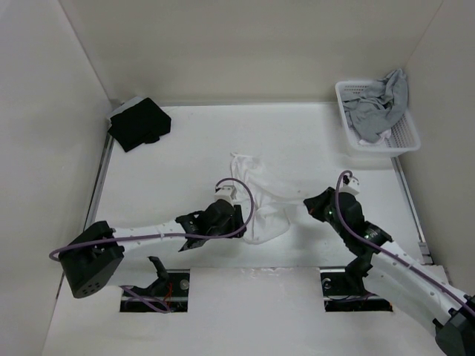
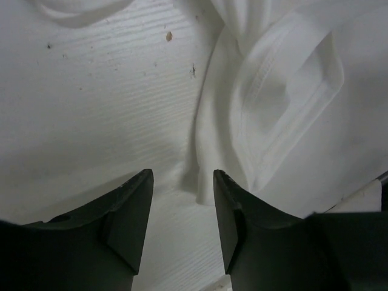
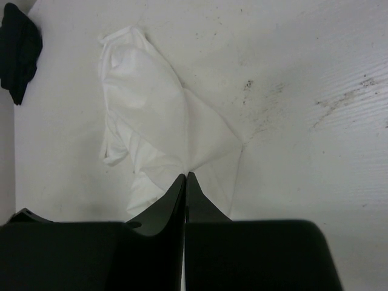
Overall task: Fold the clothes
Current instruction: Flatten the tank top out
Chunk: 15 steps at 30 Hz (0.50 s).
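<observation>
The clothes (image 1: pixel 260 208), a thin white top, lie crumpled in the middle of the white table. My left gripper (image 1: pixel 239 217) stands open at their near left edge. In the left wrist view its fingers (image 2: pixel 182 176) have mostly bare table between them, and a stitched fold of the clothes (image 2: pixel 279 91) lies just ahead of the right finger. My right gripper (image 1: pixel 313 204) is at the garment's right side. In the right wrist view its tips (image 3: pixel 186 176) are shut on a pinch of the clothes (image 3: pixel 151 109), and wrinkles fan out from that pinch.
A black garment (image 1: pixel 139 122) lies in the far left corner, also in the right wrist view (image 3: pixel 18 48). A white basket (image 1: pixel 404 137) at the far right holds a grey garment (image 1: pixel 378 104). White walls enclose the table on three sides.
</observation>
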Each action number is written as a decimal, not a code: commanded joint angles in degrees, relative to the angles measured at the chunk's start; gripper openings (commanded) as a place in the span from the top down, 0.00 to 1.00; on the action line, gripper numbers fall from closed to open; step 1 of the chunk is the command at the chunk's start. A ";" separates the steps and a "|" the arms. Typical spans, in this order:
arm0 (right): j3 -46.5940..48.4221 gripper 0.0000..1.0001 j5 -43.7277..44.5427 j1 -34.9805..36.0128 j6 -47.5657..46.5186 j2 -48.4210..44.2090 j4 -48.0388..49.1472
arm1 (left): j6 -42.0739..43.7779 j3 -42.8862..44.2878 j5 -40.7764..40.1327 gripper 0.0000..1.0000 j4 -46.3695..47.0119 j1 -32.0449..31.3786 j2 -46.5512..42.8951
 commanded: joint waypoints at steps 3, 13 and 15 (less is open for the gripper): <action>-1.07 1.00 -1.11 0.30 -0.01 -0.82 3.37 | -2.67 -1.15 5.33 0.60 4.58 -0.13 3.45; -0.28 1.00 -0.85 0.74 0.00 -1.70 3.19 | -2.93 0.61 9.38 0.90 4.06 -0.92 3.65; 1.65 1.00 -0.94 0.91 -0.62 -1.70 2.66 | -2.85 2.27 9.39 0.98 1.61 1.44 -0.21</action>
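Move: The tank top's near-left corner lies just off the open left gripper, about 2 cm back, 2 cm to its right and 2 cm below. The near edge's right end lies roughly level with this gripper, 14 cm right and 3 cm below; the cloth's far end is some 20 cm ahead, about 1 cm right and 3 cm below. From the right gripper, already holding the side of the cloth up, that corner is about 9 cm back, 18 cm left and 10 cm below. Ease the left gripper down to the table, then on back and to the right, about 3 cm in all, tipping the fingers slightly more downward. Shut them from nearly half open so the tips pinch the tank top's left edge by its near corner. Meanwhile keep the right gripper still and closed on its part of the cloth. ##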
